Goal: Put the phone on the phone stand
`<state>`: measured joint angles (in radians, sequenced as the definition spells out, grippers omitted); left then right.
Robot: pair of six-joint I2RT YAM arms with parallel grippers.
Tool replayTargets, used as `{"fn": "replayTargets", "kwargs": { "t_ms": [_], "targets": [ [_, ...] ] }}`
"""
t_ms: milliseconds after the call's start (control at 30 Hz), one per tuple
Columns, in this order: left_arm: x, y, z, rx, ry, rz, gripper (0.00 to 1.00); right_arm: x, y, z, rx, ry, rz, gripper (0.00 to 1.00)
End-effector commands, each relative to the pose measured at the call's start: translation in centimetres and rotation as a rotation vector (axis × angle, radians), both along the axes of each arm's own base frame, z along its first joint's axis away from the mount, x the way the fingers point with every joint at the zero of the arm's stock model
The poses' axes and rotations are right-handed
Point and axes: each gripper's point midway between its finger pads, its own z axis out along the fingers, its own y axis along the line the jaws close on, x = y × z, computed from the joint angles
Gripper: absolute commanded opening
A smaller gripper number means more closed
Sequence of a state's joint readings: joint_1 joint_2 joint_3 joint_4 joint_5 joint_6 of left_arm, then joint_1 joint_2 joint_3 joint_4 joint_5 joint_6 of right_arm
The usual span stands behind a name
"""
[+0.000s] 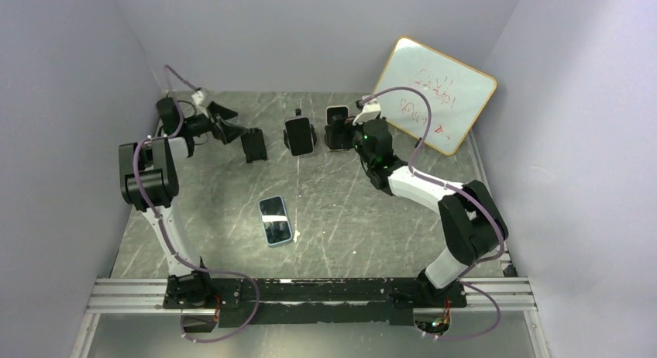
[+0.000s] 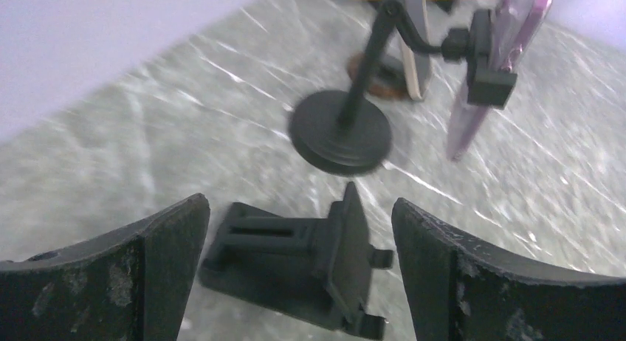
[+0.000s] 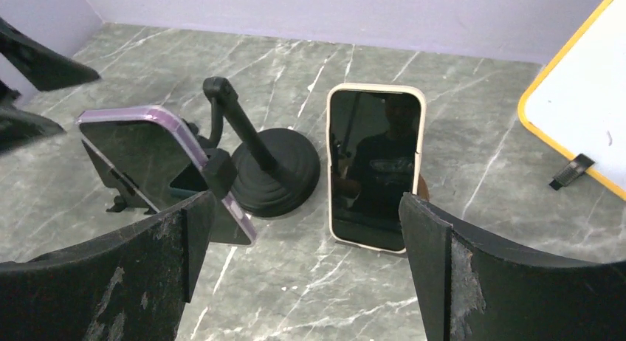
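A phone (image 1: 276, 220) in a light blue case lies flat, screen up, mid-table, away from both grippers. An empty black phone stand (image 1: 254, 145) sits at the back left. My left gripper (image 1: 232, 124) hovers just left of it. In the left wrist view that stand (image 2: 295, 263) lies between the left gripper's (image 2: 299, 208) open fingers, untouched. My right gripper (image 3: 304, 208) is open and holds nothing. It faces a cream-cased phone (image 3: 375, 167) that stands upright.
A purple-cased phone (image 1: 300, 135) sits clamped on a round-based arm stand (image 3: 273, 167) between the empty stand and the cream phone (image 1: 336, 118). A whiteboard (image 1: 434, 94) leans on the back right wall. Walls close in left, back and right.
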<state>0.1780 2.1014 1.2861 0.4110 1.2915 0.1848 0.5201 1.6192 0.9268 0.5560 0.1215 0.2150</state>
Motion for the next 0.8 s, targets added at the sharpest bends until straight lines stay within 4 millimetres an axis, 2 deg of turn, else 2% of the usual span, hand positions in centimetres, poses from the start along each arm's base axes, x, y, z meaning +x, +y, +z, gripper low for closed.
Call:
{"fn": "replayTargets", "kwargs": {
  "t_ms": [0, 67, 167, 267, 333, 433, 567, 667, 767],
  "targets": [
    [-0.8, 3.9, 9.8, -0.184, -0.285, 0.141, 0.97, -1.4, -0.1, 2.4, -0.049, -0.078, -0.040, 1.00],
    [-2.3, 5.6, 11.3, -0.272, -0.317, 0.186, 0.97, -3.0, 0.5, 2.9, -0.083, -0.105, -0.040, 1.00],
    [-3.4, 8.1, 11.9, -0.344, -0.310, 0.339, 0.97, -5.5, 2.8, 3.2, -0.100, -0.099, 0.002, 1.00],
    [-5.0, 8.5, 11.8, -0.311, -0.350, 0.455, 0.97, -8.9, 6.9, 2.2, -0.134, -0.048, 0.112, 0.99],
    [-5.2, 10.0, 11.8, -0.292, -0.340, 0.597, 0.97, -11.1, 9.3, 1.3, -0.199, -0.031, 0.161, 0.99],
    [-5.9, 12.3, 11.9, -0.219, -0.299, 0.806, 0.97, -13.9, 11.8, -0.3, -0.282, 0.015, 0.227, 1.00],
    [-7.2, 12.9, 13.0, -0.141, -0.262, 0.936, 0.97, -15.6, 13.6, -2.7, -0.257, 0.145, 0.299, 1.00],
    [-7.3, 12.9, 13.3, -0.136, -0.233, 1.018, 0.97, -15.8, 14.6, -5.5, -0.309, 0.241, 0.315, 1.00],
    [-6.6, 12.4, 12.3, -0.189, -0.177, 0.998, 0.97, -16.0, 15.5, -8.5, -0.362, 0.350, 0.323, 0.99]
  ]
}}
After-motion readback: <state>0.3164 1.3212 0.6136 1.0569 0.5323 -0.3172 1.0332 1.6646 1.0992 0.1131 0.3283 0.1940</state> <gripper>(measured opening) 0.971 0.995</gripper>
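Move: The blue-edged phone lying flat on the table is about 16 cm back from the right hand, 18 cm to its left and some 19 cm below. The black folding stand is roughly 5 cm ahead and 25 cm left of that hand; the round-based stand holding the purple phone is 7 cm ahead and 10 cm left. From the left hand, the blue-edged phone is about 21 cm back, 11 cm right and 11 cm below. Back and to its left in one sweep, some 15 cm each way, the right hand leaves the loaded stands for the blue-edged phone, first rising slightly, then sinking, turning about 20 degrees counter-clockwise with fingers wide open. The open left hand retreats from the black stand, up about 18 cm, left and back, swinging round counter-clockwise to face forward. ##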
